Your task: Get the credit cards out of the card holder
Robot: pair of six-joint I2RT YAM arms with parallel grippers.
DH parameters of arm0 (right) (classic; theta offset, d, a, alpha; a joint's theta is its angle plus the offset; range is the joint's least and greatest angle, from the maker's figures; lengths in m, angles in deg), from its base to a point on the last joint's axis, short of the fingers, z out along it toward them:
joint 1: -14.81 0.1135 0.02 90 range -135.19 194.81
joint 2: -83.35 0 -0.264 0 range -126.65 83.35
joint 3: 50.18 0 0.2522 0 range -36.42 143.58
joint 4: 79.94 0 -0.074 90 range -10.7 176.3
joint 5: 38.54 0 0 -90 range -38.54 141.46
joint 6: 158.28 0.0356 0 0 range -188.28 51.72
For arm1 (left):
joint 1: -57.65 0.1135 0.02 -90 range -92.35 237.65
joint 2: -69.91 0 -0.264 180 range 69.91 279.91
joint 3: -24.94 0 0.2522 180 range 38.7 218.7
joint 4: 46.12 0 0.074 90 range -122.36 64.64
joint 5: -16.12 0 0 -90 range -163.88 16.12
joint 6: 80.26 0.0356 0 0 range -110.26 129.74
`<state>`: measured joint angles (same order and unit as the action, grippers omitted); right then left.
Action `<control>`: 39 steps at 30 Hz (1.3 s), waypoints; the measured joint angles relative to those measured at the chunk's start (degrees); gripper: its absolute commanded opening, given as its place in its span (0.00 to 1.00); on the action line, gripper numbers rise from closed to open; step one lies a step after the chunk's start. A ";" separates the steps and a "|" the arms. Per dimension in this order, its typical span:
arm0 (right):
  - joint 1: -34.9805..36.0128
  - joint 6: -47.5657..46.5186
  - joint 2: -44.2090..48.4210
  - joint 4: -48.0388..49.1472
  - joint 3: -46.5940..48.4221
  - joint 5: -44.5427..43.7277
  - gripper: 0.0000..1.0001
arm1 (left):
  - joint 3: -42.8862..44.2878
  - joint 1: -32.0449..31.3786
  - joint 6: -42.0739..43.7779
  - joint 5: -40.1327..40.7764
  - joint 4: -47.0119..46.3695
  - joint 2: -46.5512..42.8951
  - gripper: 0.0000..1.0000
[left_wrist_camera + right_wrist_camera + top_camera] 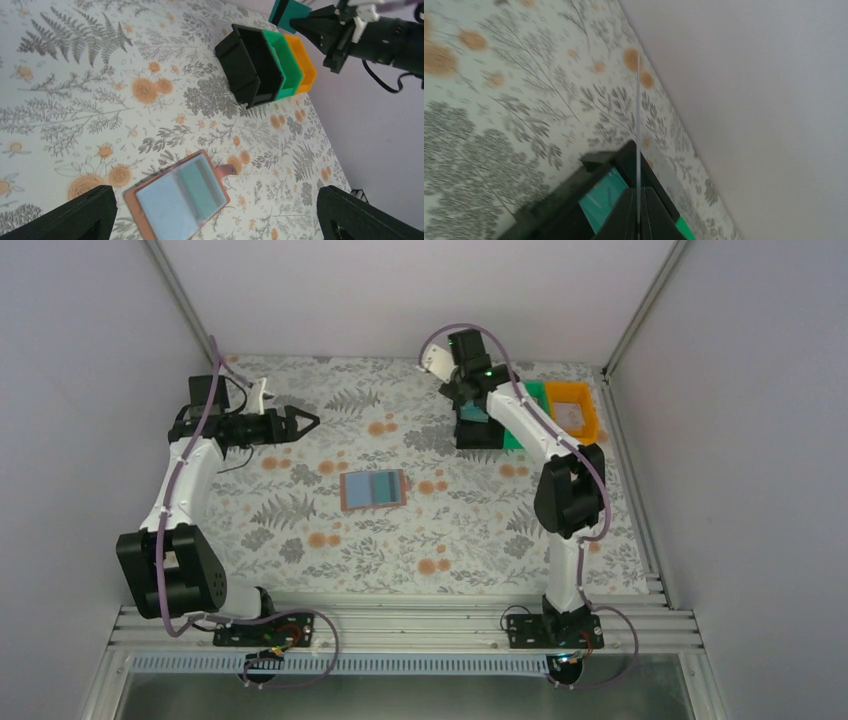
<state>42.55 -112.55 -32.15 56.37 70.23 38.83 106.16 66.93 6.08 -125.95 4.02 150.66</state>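
Note:
The card holder (373, 490) lies open flat on the floral table, salmon rim outside and light blue inside. A teal credit card (200, 184) sits in its right-hand pocket. My left gripper (215, 220) hovers open off to the side of it, with black fingers (75, 215) wide apart and nothing between them. In the top view the left gripper (312, 422) is up and to the left of the holder. My right gripper (638, 192) is shut on a thin card (638, 120) seen edge-on, over the black bin (554, 210). That held card (287, 14) shows teal. Another teal card (601, 200) lies inside the black bin.
Black (478, 435), green (535, 395) and orange (572, 405) bins stand side by side at the back right near the wall. Something pale lies in the orange bin. Plain walls close the table at the back and both sides.

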 measured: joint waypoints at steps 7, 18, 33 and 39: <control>-8.72 0.90 -4.57 -5.05 5.03 1.66 0.04 | -0.94 0.00 1.97 0.07 -2.14 1.38 1.00; -9.92 -3.39 -10.64 -4.39 4.31 -0.57 0.04 | -1.33 0.00 2.71 0.57 -2.51 4.42 1.00; -7.85 -4.66 -17.84 -0.50 4.37 -12.41 0.04 | -1.29 0.00 2.82 0.28 -2.43 6.95 1.00; -6.40 -7.08 -19.85 1.68 4.42 -15.39 0.41 | -1.29 0.00 2.84 -0.24 -2.43 6.95 1.00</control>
<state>36.15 -119.63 -52.00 58.05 74.64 23.45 104.87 66.93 8.92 -126.19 1.59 157.61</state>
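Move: My right hand already holds the teal card. The black bin it is bound for has its middle about 9 cm to the right, 2 cm ahead and 19 cm below; the green bin stands level with it, some 12 cm farther right. The card holder lies roughly 18 cm back and 15 cm to the left of my right hand, 21 cm lower. From my empty left hand the black bin is about 18 cm ahead, 38 cm right and 21 cm below. With the teal card pinched, I swing my right hand about 10 cm right and a little forward over the black bin, then lower it to some 15 cm below where it began, rolling its left side down about 20 degrees. Low at the bin's far half, my fingers start to part and let the card go. My open left hand sinks about 5 cm. ##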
